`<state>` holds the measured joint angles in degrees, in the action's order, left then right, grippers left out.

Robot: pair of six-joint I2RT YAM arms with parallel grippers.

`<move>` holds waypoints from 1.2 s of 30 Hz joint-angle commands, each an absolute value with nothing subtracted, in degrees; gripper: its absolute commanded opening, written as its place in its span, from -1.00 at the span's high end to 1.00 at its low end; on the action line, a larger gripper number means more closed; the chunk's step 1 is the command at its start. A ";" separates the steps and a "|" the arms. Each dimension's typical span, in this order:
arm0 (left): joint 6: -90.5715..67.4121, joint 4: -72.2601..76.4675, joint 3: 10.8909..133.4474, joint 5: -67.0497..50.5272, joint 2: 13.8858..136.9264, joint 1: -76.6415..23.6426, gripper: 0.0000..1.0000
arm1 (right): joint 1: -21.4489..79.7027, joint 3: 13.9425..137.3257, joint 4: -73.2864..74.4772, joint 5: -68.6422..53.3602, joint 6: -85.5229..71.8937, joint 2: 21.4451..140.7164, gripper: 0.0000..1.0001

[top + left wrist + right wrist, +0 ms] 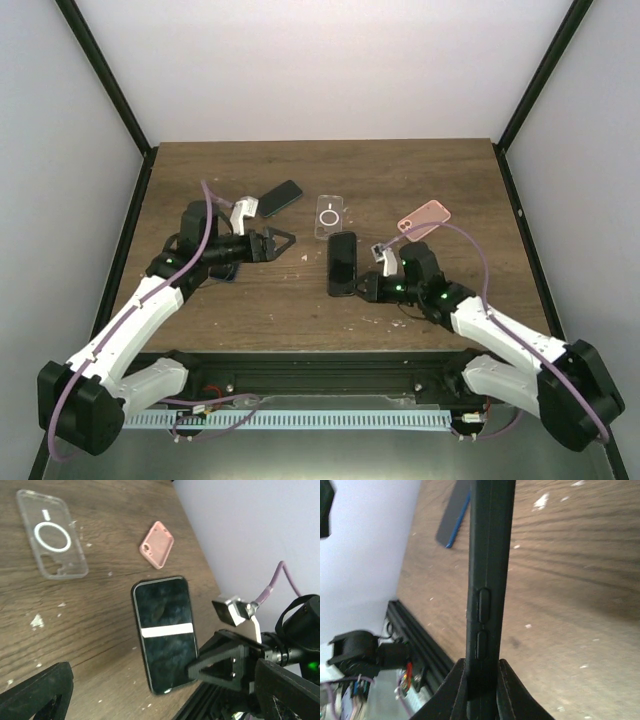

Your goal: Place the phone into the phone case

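Note:
A black phone (342, 262) is held above mid-table with its screen up. My right gripper (364, 289) is shut on its near end. In the right wrist view the phone (487, 575) shows edge-on, two side buttons visible, pinched between the fingers of the right gripper (482, 680). The left wrist view shows the phone (165, 630) with the right gripper's finger at its lower corner. A clear phone case (329, 216) (52, 535) lies just beyond the phone. My left gripper (275, 243) (165, 695) stands wide open and holds nothing, left of the phone.
A pink case (424, 214) (157, 544) lies to the right of the clear one. A dark slab with a blue edge (281, 197) (454, 520) lies at the left, partly under my left arm. Black frame posts and white walls bound the wooden table (440, 180).

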<state>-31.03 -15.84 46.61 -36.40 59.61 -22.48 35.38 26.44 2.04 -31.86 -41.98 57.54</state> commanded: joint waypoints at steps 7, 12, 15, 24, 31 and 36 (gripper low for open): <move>-29.22 -23.25 46.58 -29.89 59.66 -22.25 -1.00 | 22.09 29.74 0.90 -40.20 -34.11 70.76 0.99; -29.44 -23.84 45.96 -28.81 60.07 -21.86 -1.00 | 17.83 30.44 0.22 -41.93 -32.28 75.41 0.99; -29.50 -24.25 45.89 -28.58 60.77 -21.39 -1.00 | 15.25 30.53 -0.23 -42.82 -31.36 77.75 0.97; -30.34 -24.88 45.36 -28.09 62.00 -19.90 -1.00 | 12.12 31.96 1.99 -39.09 -28.80 83.52 0.59; -32.09 -25.60 45.67 -25.60 63.75 -18.41 -1.00 | 11.97 33.77 5.94 -33.31 -29.60 83.12 0.24; -33.82 -26.35 46.05 -23.33 66.44 -16.76 -1.00 | 12.04 34.24 9.14 -28.91 -30.58 79.58 -0.26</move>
<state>-31.97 -25.41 45.74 -25.78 64.60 -18.06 12.49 31.48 6.55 -33.36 -30.63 82.98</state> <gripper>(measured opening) 0.995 0.545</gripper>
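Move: The right hand holds the black-cased phone by its right-hand long edge. The bare patch of table where it sets the phone down is centred about 11 cm ahead, 5 cm to its right and 12 cm below. The pink case lies roughly 24 cm ahead and 20 cm right, the clear case about 26 cm ahead and 7 cm left, both at table level. From the open left hand, the phone is some 13 cm right, 3 cm back and 8 cm below. Still pinching the phone's right edge, the right hand lowers it onto the table: down about 10 cm while going right and forward, fingers tipping further down. Near the bottom the fingers open to about half around the edge and release it. The left hand, wide open and touching nothing, sinks some 7 cm and draws left, away from the phone, its fingers dipping too. ##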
